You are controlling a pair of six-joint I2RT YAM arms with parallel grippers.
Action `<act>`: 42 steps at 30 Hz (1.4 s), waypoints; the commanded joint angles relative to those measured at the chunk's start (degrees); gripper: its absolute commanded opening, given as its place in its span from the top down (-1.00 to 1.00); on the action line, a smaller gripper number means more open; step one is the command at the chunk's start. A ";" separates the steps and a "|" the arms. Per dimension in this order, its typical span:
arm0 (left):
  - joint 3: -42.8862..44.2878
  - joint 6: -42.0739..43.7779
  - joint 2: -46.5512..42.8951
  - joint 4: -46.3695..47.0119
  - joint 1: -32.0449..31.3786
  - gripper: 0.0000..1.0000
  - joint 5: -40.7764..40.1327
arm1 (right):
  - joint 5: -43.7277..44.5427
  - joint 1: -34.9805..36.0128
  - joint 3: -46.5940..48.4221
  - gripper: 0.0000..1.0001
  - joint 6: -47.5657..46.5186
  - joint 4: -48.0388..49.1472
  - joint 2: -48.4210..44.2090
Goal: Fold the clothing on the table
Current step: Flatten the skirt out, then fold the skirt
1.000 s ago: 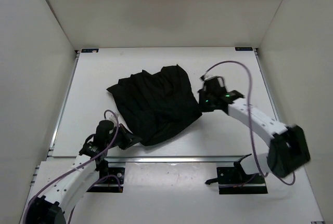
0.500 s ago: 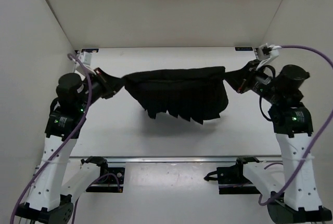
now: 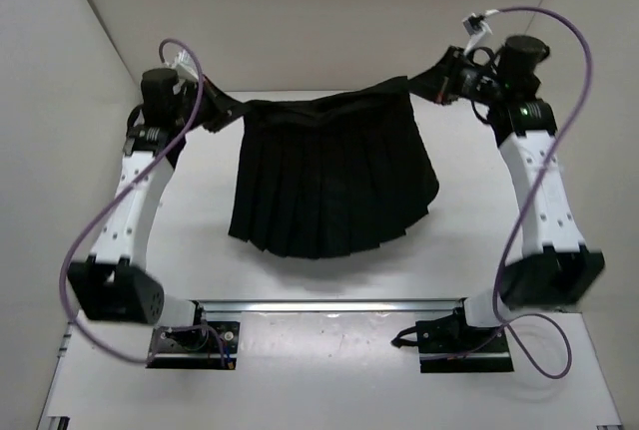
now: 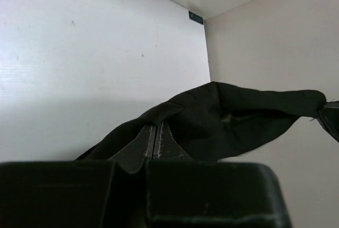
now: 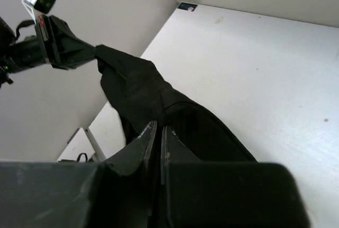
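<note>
The clothing (image 3: 329, 176) is a black pleated garment, stretched wide by its top band and hanging over the white table (image 3: 469, 250), its pleats fanning down toward me. My left gripper (image 3: 222, 114) is shut on the band's left end, and my right gripper (image 3: 427, 83) is shut on the right end. Both are raised high near the table's far edge. In the left wrist view the fabric (image 4: 228, 117) runs from my closed fingertips (image 4: 155, 127) off to the right. In the right wrist view the band (image 5: 137, 88) stretches from my gripper (image 5: 158, 128) to the other gripper (image 5: 74, 51).
White walls (image 3: 300, 11) close in the table on the left, back and right. Metal rails (image 3: 339, 304) edge the table near the arm bases. Purple cables (image 3: 574, 61) loop off both arms.
Both arms rose and moved toward the far edge, lifting the garment from where it lay spread on the table, somewhat rumpled. It now hangs spread out, its pleats opened downward.
</note>
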 commanded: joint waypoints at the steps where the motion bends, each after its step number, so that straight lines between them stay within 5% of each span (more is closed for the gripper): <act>1: 16.55 0.51 4.12 1.95 3.99 1.00 6.65 | -4.31 -0.32 16.95 1.00 -1.18 2.88 5.11; 4: 29.83 3.75 7.99 -5.16 5.93 1.00 5.96 | -3.06 -2.58 21.40 1.00 -2.52 0.39 6.55; 6: 25.41 4.55 5.91 -3.60 5.51 1.00 6.74 | -5.79 -4.52 14.48 1.00 -0.33 3.98 5.68; 10: -3.19 0.79 -3.23 7.97 5.06 1.00 7.54 | -7.91 -6.20 -7.91 1.00 3.19 12.78 1.81; 16: -44.44 -1.86 -12.29 17.67 -0.03 1.00 5.61 | 0.87 -2.70 -39.48 0.99 0.66 14.48 -6.28; 17: -50.07 -1.78 -13.52 18.55 0.14 0.65 6.04 | 4.02 -1.38 -43.45 0.90 0.04 11.86 -7.59; 18: -52.82 -2.73 -13.79 18.99 0.32 0.10 6.82 | 7.96 -1.28 -45.31 0.55 0.12 10.44 -9.34; 20: -60.99 -3.62 -17.73 20.23 0.58 -0.28 9.02 | 14.40 0.99 -51.28 0.30 -0.06 5.44 -12.24; 26: -66.29 -4.94 -30.56 12.51 -4.34 -0.50 1.58 | 27.78 5.75 -58.41 -0.16 -0.32 -1.18 -20.52; 42: -69.81 -6.43 -33.75 4.15 -15.40 -0.43 -6.08 | 34.37 11.55 -63.43 -0.13 -0.85 2.16 -12.44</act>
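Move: I hold one end of the skirt's waistband in each shut hand. Its middle is about 18 cm to my left hand's right and to my right hand's left, nearly level with both. I'm taking it to the near part of the table: from my left hand some 23 cm back, 2 cm right and 33 cm below; from my right some 15 cm back, 3 cm right and 39 cm below. The hem trails roughly 20 cm back and 18 cm inward of each hand, 28 cm below my left and 35 cm below my right. Both my hands fling the held waistband about 5 cm farther forward, the left also rising some 10 cm. Then they whip down and back towards the near part of the table, tipping fingers down 30 to 45 degrees. On the way down my fingers open and let the ends go; my right hand then sinks a few centimetres more, while my left lifts slightly and settles again. ##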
